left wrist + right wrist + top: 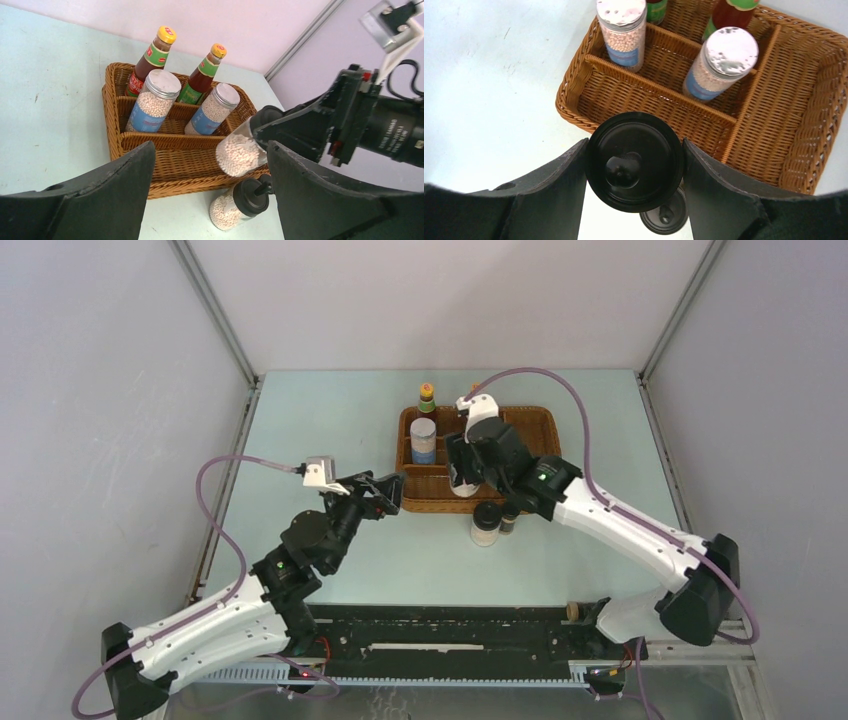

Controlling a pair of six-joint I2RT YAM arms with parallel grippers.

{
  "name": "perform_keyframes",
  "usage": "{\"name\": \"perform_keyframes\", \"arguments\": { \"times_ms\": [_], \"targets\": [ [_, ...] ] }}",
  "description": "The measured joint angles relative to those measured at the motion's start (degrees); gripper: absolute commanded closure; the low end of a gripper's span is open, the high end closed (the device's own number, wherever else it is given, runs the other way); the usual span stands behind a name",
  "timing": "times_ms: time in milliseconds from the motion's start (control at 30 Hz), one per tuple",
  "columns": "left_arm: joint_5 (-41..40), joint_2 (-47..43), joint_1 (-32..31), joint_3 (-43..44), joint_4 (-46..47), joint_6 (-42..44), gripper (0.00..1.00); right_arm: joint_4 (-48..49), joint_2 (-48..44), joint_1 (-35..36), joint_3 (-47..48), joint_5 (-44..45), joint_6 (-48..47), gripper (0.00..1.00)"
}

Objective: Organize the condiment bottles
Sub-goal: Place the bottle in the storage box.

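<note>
My right gripper [464, 476] [634, 167] is shut on the black cap of a white black-capped bottle [634, 160]. It holds the bottle [240, 152] tilted just above the wicker tray's front rim. The second white black-capped bottle [486, 525] [239, 204] stands on the table in front of the tray, with a tiny dark bottle [509, 523] beside it. Two yellow-capped sauce bottles [150, 60] [202, 75] and two silver-topped shakers [152, 100] [214, 110] stand in the tray's back-left compartments. My left gripper [388, 494] [209, 150] is open and empty, at the tray's front-left corner.
The brown wicker divided tray [535, 430] [774, 105] sits mid-table; its front and right compartments hold nothing. A small brown-topped thing [575, 611] lies near the right arm's base, too small to identify. Grey walls enclose the table on three sides.
</note>
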Motion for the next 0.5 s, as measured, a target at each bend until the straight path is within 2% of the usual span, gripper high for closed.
{"name": "perform_keyframes", "arguments": {
  "times_ms": [500],
  "targets": [
    [0.0, -0.6, 0.0, -0.2, -0.1, 0.6, 0.13, 2.9, 11.3, 0.8, 5.6, -3.8, -1.3, 1.0]
  ]
}}
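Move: Ahead and to the left of the right hand, which already holds the black-lidded bottle, is the empty left end of the storage box's front compartment: about 4 cm ahead, 7 cm left, some 18 cm down. The left jar stands about 8 cm beyond that spot; the right jar is roughly 12 cm ahead of the hand and 7 cm right. The table jar lies about 9 cm back and 7 cm right. From the left hand the spot is some 17 cm ahead, 4 cm right and 22 cm below. Carrying the black-lidded bottle over the storage box, the right hand sweeps about 5 cm left while sinking some 3 cm and easing forward about 2 cm, towards the left end of the front compartment. Its fingers keep their hold near the lid, and the wrist swings only about 5 degrees counter-clockwise. ##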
